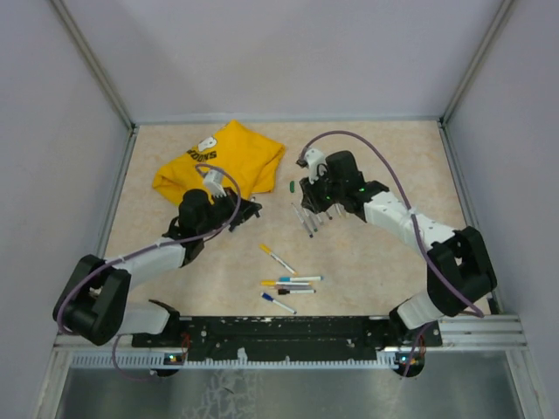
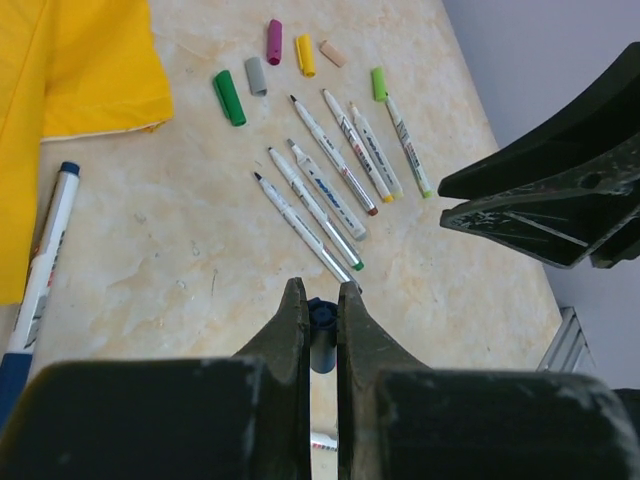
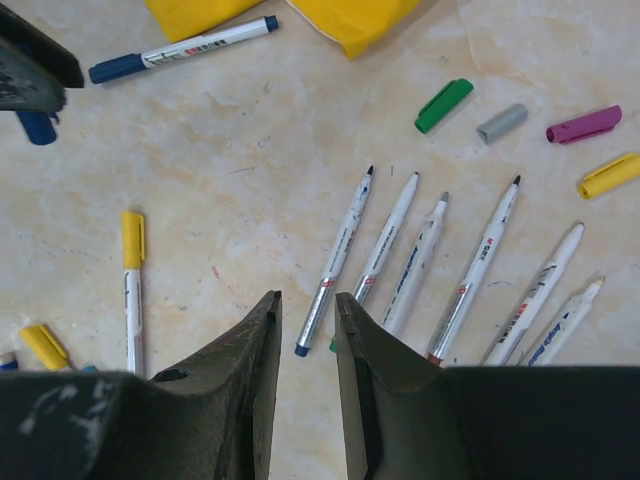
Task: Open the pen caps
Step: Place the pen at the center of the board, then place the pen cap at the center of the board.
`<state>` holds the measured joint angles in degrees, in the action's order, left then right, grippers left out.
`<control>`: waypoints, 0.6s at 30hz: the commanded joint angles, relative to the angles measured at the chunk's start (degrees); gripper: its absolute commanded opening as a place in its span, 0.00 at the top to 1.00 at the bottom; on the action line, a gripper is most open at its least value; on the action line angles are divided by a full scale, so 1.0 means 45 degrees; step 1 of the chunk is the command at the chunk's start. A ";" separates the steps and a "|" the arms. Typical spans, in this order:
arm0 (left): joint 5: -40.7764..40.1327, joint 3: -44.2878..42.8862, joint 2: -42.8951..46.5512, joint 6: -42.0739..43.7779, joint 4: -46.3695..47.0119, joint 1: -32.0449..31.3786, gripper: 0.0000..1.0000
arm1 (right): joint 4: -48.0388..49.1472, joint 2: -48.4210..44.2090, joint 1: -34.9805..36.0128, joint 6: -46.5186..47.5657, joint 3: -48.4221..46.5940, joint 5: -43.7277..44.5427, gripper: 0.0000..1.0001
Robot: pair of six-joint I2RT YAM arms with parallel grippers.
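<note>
My left gripper (image 2: pixel 320 290) is shut on a dark blue pen cap (image 2: pixel 322 322), held well above the table; it also shows in the top view (image 1: pixel 249 209). My right gripper (image 3: pixel 307 298) is open with nothing in it, well above a row of several uncapped pens (image 3: pixel 410 265). The blue-ended pen (image 3: pixel 338 265) lies on the table just past its fingertips. Loose caps lie beyond the row: green (image 3: pixel 443 105), grey (image 3: pixel 501 123), purple (image 3: pixel 584 124) and yellow (image 3: pixel 610 175). A capped blue pen (image 3: pixel 180 48) and a capped yellow pen (image 3: pixel 132 290) lie apart.
A yellow T-shirt (image 1: pixel 223 161) is crumpled at the back left, next to the left gripper. Several more capped pens (image 1: pixel 286 284) lie near the front middle. The two grippers are close together, with the right gripper (image 2: pixel 445 203) above the pen row.
</note>
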<state>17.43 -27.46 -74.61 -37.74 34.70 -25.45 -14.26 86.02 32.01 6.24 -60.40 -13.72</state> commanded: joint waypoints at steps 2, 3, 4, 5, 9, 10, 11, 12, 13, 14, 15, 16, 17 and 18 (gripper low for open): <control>-0.1445 -0.1464 -0.0793 0.1396 -0.1560 -0.0777 1.00 | -0.0273 -0.1199 -0.0829 0.1045 0.0204 -0.2978 0.72; -0.1614 -0.1740 -0.1007 0.1467 -0.1798 -0.0880 1.00 | -0.0274 -0.1263 -0.0903 0.1085 0.0232 -0.3079 0.72; -0.1860 -0.1997 -0.1236 0.1510 -0.2037 -0.0966 1.00 | -0.0276 -0.1312 -0.0976 0.1100 0.0238 -0.3153 0.72; -0.2076 -0.2344 -0.1494 0.1540 -0.2380 -0.1029 1.00 | -0.0286 -0.1338 -0.1029 0.1112 0.0251 -0.3206 0.72; -0.3076 -0.3899 -0.2634 0.1436 -0.4213 -0.1321 1.00 | -0.0320 -0.1322 -0.1259 0.1133 0.0258 -0.3371 0.72; -0.3227 -0.4229 -0.2955 0.1415 -0.4524 -0.1366 1.00 | -0.0326 -0.1322 -0.1289 0.1130 0.0276 -0.3387 0.72; -0.3322 -0.4468 -0.3179 0.1413 -0.4743 -0.1408 1.00 | -0.0317 -0.1322 -0.1324 0.1130 0.0278 -0.3399 0.72; -0.3392 -0.4642 -0.3356 0.1428 -0.4835 -0.1418 1.00 | -0.0311 -0.1322 -0.1341 0.1150 0.0293 -0.3398 0.72; -0.3486 -0.4789 -0.3498 0.1417 -0.4902 -0.1415 1.00 | -0.0293 -0.1322 -0.1365 0.1162 0.0307 -0.3398 0.72; -0.3574 -0.4924 -0.3616 0.1475 -0.4948 -0.1424 1.00 | -0.0276 -0.1298 -0.1397 0.1161 0.0330 -0.3397 0.72; -0.3648 -0.5039 -0.3706 0.1499 -0.4970 -0.1423 1.00 | -0.0269 -0.1285 -0.1408 0.1171 0.0336 -0.3397 0.72; -0.3696 -0.5136 -0.3798 0.1529 -0.4971 -0.1425 1.00 | -0.0268 -0.1261 -0.1437 0.1172 0.0327 -0.3402 0.72; -0.3715 -0.5256 -0.3878 0.1586 -0.4976 -0.1416 1.00 | -0.0268 -0.1244 -0.1443 0.1169 0.0335 -0.3401 0.72; -0.3717 -0.5378 -0.3995 0.1654 -0.4976 -0.1414 1.00 | -0.0266 -0.1217 -0.1449 0.1172 0.0336 -0.3398 0.72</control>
<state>2.96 -48.73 -91.15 -31.88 14.46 -31.53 -16.36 82.13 26.04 10.52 -58.72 -27.77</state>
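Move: The left hand, still gripping a blue cap, has the green cap that starts the cap row about 13 cm ahead, 7 cm to its right and 13 cm below. The grey cap is some 3 cm right of the green one and 1 cm farther out; the capped blue marker lies 4 cm ahead and 5 cm left of the hand. From the right hand, the green cap is about 11 cm ahead, 4 cm left and 12 cm below. Left hand carries its blue cap 5 cm forward, down and right towards the green cap; right eases back. ##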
